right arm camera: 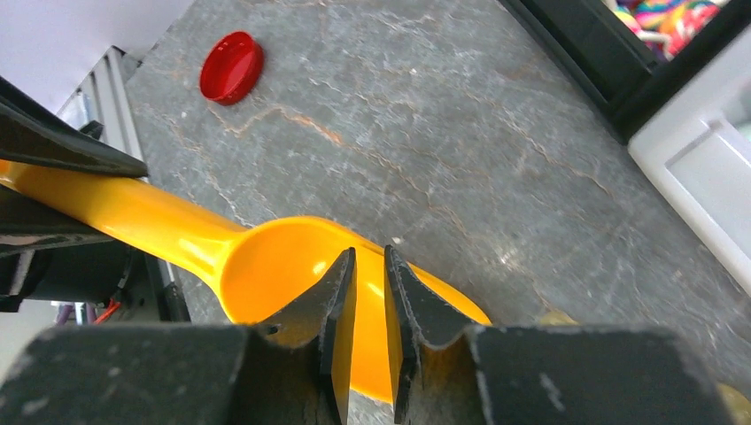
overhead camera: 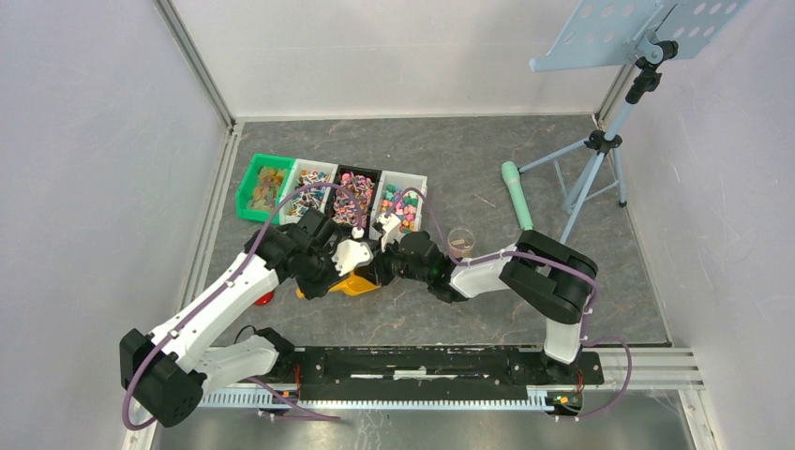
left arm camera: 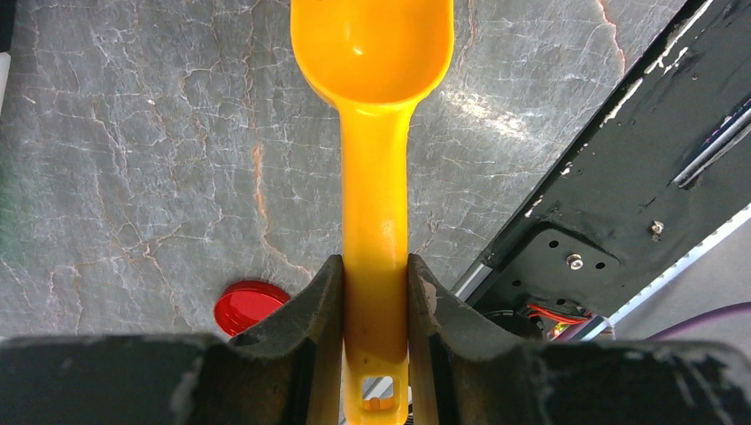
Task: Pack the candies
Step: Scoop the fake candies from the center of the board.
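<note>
The orange scoop (overhead camera: 354,283) (left arm camera: 374,177) (right arm camera: 274,266) hangs just above the table with an empty bowl. My left gripper (overhead camera: 330,272) (left arm camera: 375,261) is shut on its handle. My right gripper (overhead camera: 386,255) (right arm camera: 366,252) points into the bowl from the other side. Its jaws stand a narrow gap apart, and only the scoop's bowl shows through that gap. The candies (overhead camera: 353,195) (right arm camera: 660,13) lie in a row of bins behind both grippers. None is in the scoop.
A green bin (overhead camera: 264,186) ends the row on the left and a white bin (overhead camera: 417,180) (right arm camera: 700,177) on the right. The red lid (overhead camera: 265,299) (left arm camera: 251,305) (right arm camera: 231,67) lies by the left arm. A small clear cup (overhead camera: 460,242), a teal cylinder (overhead camera: 517,195) and a stand (overhead camera: 600,141) are at right.
</note>
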Controlling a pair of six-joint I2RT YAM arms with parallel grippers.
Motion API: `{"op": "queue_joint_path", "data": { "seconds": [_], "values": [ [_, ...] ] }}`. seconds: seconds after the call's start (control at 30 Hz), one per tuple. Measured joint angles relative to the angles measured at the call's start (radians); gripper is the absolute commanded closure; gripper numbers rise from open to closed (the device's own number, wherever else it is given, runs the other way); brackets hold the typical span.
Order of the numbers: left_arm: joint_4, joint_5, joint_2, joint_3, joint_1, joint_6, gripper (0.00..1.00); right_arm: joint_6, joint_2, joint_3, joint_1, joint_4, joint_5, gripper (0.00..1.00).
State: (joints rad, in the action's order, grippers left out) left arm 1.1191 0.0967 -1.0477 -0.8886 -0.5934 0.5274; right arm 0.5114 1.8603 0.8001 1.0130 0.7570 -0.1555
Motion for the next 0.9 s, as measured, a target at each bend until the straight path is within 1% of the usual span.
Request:
{"op": "queue_joint_path", "data": {
  "seconds": [0.17,0.37,0.67,0.77,0.9],
  "values": [
    [-0.004,-0.011,0.002,0.008,0.000,-0.011,0.98,-0.031,-0.056,-0.035,-0.010,-0.089,0.062,0.76],
    [-0.019,-0.047,0.005,0.025,0.000,-0.033,0.98,-0.118,-0.152,-0.047,-0.021,-0.243,0.208,0.76],
    [-0.068,-0.018,0.001,0.045,0.000,-0.045,0.98,-0.186,-0.177,-0.075,-0.021,-0.438,0.340,0.77],
    [-0.079,-0.012,-0.006,0.045,0.000,-0.045,0.98,-0.190,-0.177,-0.076,-0.021,-0.468,0.367,0.81],
    [-0.082,-0.008,-0.012,0.045,0.000,-0.046,0.98,-0.194,-0.177,-0.076,-0.020,-0.499,0.404,0.83]
  ]
}}
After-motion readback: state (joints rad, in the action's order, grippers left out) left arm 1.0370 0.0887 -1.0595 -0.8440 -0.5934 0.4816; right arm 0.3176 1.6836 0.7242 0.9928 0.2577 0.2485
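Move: My nearly shut right fingers are over the yellow scoop's empty bowl, whose middle lies about 4 cm below and 1 cm back. The loose popsicle candies are about 9 cm to their right, 3 cm ahead and 6 cm down. The white candy tray lies some 17 cm ahead and 10 cm right, the clear jar about 10 cm ahead and 23 cm right. From my left hand, the candies are roughly 5 cm ahead, 19 cm right and 10 cm down. I swing my right hand back off the scoop's bowl, some 12 cm to the right and a little forward, nearly level at first, then sinking about 5 cm to come down just beyond the candies. Its fingers tip steeper by some 30 degrees as the hand turns slightly clockwise, staying nearly shut. My left hand keeps its grip on the scoop handle and eases down about 1 cm. ##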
